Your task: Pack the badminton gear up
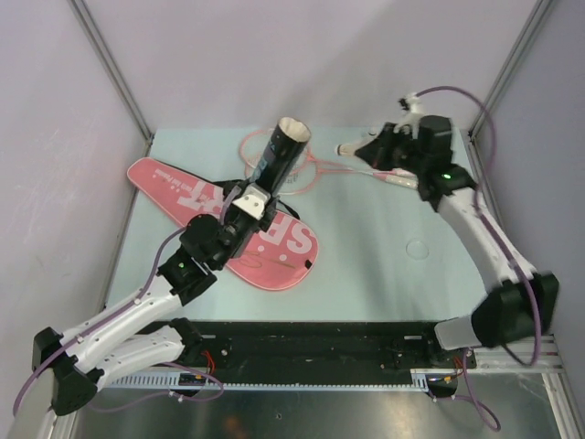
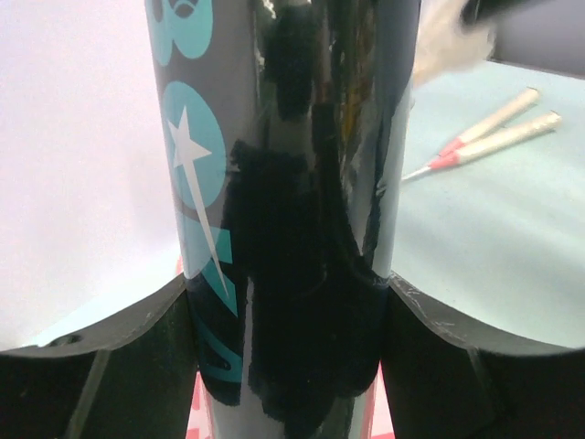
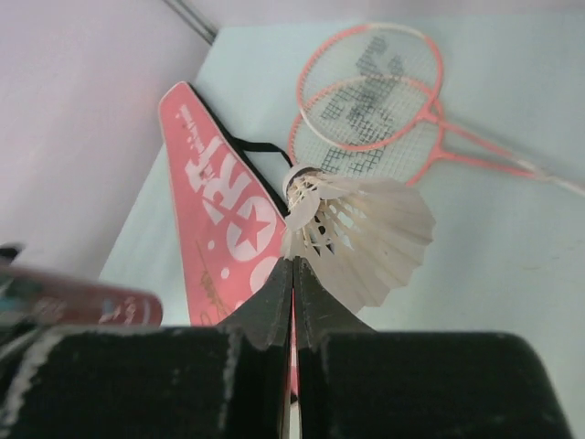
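Note:
My left gripper (image 1: 249, 203) (image 2: 292, 366) is shut on the dark tube (image 1: 277, 157) (image 2: 292, 183), a finger pressed against each side. The tube is raised and tilted, its white-rimmed open end (image 1: 294, 131) pointing up and to the back right. My right gripper (image 1: 370, 151) (image 3: 293, 265) is shut on the feather skirt of a white shuttlecock (image 1: 347, 148) (image 3: 361, 229), held above the table to the right of the tube's mouth. Two pink rackets (image 1: 315, 165) (image 3: 375, 101) lie crossed at the back. The pink bag (image 1: 174, 187) (image 3: 228, 215) lies flat under the left arm.
The racket handles (image 1: 399, 179) (image 2: 498, 133) lie under the right wrist. Purple walls with metal posts close in the pale table (image 1: 384, 265) on three sides. A black rail (image 1: 320, 343) runs along the near edge.

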You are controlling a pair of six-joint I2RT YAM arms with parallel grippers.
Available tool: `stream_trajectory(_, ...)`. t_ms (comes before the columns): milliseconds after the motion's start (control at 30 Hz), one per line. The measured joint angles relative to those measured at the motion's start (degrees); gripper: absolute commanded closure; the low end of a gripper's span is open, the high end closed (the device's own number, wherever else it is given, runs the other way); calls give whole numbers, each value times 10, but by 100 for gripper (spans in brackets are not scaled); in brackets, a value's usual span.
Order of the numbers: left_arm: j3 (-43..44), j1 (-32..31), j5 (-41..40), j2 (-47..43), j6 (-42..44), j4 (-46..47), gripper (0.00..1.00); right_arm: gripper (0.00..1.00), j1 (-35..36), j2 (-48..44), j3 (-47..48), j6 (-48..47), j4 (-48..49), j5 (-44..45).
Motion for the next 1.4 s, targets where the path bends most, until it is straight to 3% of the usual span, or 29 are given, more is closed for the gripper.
stream_trajectory(200, -1, -9, 107, 24, 25, -15, 88, 100, -92, -198, -2, -79, -115, -100)
stream_trajectory(333, -7, -36, 136, 35, 64, -32, 88, 100, -97, -269, 29, -106, -180, -155)
stream_trajectory(600, -7, -54, 141, 50, 101, -56, 88, 100, -96, -276, 126, -155, -298, -215)
stream_trajectory(933, -7, -68, 141, 55, 121, -66, 89, 100, -60, -239, 132, -174, -384, -276)
stream_trajectory(1067, -7, -72, 143, 55, 124, -67, 89, 53, -27, -217, 129, -155, -381, -305)
stream_trajectory(1133, -7, -73, 144, 55, 124, -68, 89, 41, -21, -207, 123, -138, -371, -319)
stream_trajectory(1300, -7, -74, 144, 55, 124, -69, 89, 38, -85, -214, 107, -96, -330, -335)
stream_trajectory(1400, -7, -74, 144, 55, 124, -69, 89, 47, -117, -228, 101, -81, -310, -337)
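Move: The right hand holds a shuttlecock; the tube's open mouth lies some 16 cm back, 14 cm left and 17 cm above that hand. On the table about 22 cm below the hand, the racket heads are 18 cm ahead and 22 cm left, the standing shuttlecock 26 cm ahead and 6 cm right. The left hand, gripping the tube, has the held shuttlecock about 14 cm ahead, 20 cm right and slightly lower; the pink bag's middle is 10 cm ahead, 13 cm left, 25 cm below. Still pinching the shuttlecock at the start, the right hand sweeps back about 20 cm and up some 15, sinks a little while turning left to bring it to the tube's mouth, then opens, lets go and backs off rightward and slightly forward. Meanwhile the left keeps its grip, carrying the tube right, down and back, tilting its mouth about 20 degrees rightward and turning clockwise to meet it. ##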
